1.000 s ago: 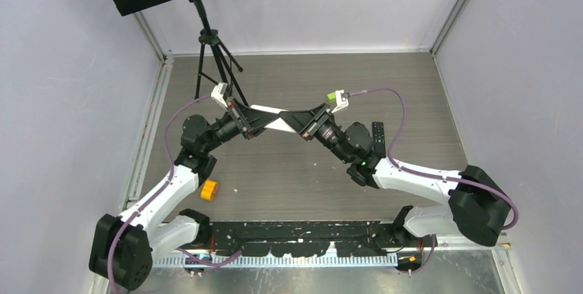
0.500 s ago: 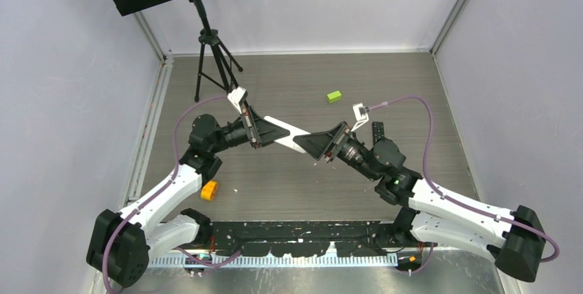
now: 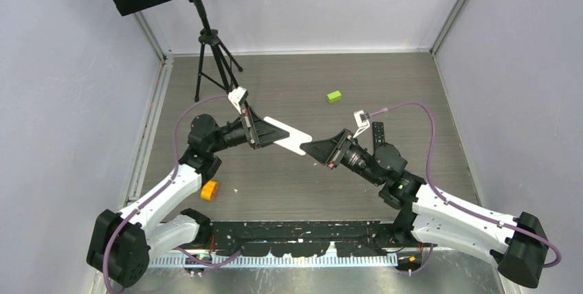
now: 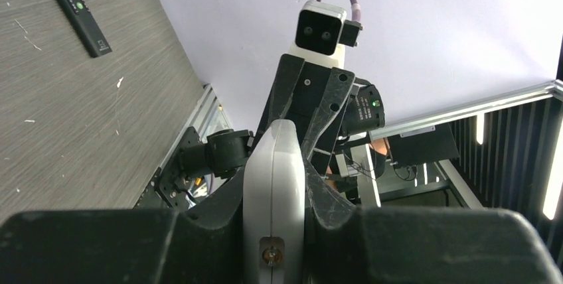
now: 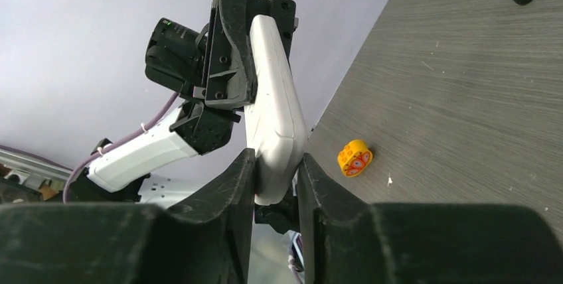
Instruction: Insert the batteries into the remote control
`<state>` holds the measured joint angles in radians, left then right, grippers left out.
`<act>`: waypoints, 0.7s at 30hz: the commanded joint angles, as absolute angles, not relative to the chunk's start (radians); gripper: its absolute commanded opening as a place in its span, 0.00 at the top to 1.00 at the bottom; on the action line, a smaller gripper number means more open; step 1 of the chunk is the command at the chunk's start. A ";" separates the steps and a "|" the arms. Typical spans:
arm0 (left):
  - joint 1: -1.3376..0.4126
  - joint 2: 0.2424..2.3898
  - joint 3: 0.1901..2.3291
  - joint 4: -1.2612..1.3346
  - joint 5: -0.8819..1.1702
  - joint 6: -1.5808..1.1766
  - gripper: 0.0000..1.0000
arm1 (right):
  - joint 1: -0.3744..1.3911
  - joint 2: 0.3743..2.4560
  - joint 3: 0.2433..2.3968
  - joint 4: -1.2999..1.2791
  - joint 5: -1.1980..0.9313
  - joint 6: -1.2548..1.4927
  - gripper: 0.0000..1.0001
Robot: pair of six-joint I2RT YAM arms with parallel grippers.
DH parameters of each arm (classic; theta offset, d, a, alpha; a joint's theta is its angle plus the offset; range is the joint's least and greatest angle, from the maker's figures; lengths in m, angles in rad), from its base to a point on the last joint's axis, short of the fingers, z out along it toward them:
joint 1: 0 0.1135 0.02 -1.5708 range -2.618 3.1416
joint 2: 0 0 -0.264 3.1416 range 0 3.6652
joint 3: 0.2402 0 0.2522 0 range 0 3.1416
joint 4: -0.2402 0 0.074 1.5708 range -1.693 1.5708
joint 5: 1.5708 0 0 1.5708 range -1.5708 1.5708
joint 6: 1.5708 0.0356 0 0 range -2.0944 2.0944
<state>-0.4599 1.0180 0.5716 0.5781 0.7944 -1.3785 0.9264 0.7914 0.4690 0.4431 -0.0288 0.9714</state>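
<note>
A white remote control point(image 3: 286, 135) hangs in the air over the middle of the table, held at both ends. My left gripper point(image 3: 260, 132) is shut on its left end; in the left wrist view the remote point(image 4: 275, 184) stands edge-on between the fingers point(image 4: 332, 198). My right gripper point(image 3: 322, 150) is shut on the right end, its pads pressed against the remote's rounded tip point(image 5: 273, 131). The batteries are out of view.
A black remote point(image 3: 378, 134) lies flat at the right, also in the left wrist view point(image 4: 74, 6). A lime-green block point(image 3: 334, 96) sits at the back. An orange block point(image 3: 209, 189) lies front left. A black tripod point(image 3: 210, 50) stands at the back left.
The right arm has swung outward to the right and drawn back along the white remote to its end. The left gripper shifted slightly right with the remote. The green block is uncovered.
</note>
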 commanded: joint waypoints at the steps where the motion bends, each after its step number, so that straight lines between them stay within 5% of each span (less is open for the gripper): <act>1: -0.456 1.026 0.582 0.666 0.840 -1.382 1.00 | 0.928 0.837 0.486 0.543 -0.042 0.979 0.77; 13: -0.509 1.035 0.547 0.718 0.869 -1.347 1.00 | 0.928 1.134 0.622 0.681 -0.147 1.011 0.92; 21: -0.509 0.997 0.575 0.583 0.837 -1.232 1.00 | 0.905 1.105 0.594 0.658 -0.134 0.990 0.93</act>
<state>-0.4133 1.0225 0.5507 0.6724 0.6655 -1.2945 0.8909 1.0897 0.5537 0.6426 -0.0593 1.0496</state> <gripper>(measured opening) 0.224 0.316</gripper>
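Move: Between the two grippers the white remote control hangs in the air, already pinched by both: its middle lies some 5 cm to the right hand's left, 3 cm ahead and about level, and only about 1 cm to the left hand's right. On the table roughly 25 cm below the right hand, the black remote lies about 26 cm to its right, level fore and aft; the green block lies some 16 cm ahead and 11 cm to the right. Pushing forward and to its left by about 5 cm, the right hand keeps its pinch on the remote's right-hand end and draws closer to the left gripper. The left hand keeps its hold and goes along, some 3.5 cm forward and slightly left, its wrist turning about 10 degrees counter-clockwise and its fingertips tipping up a little. ##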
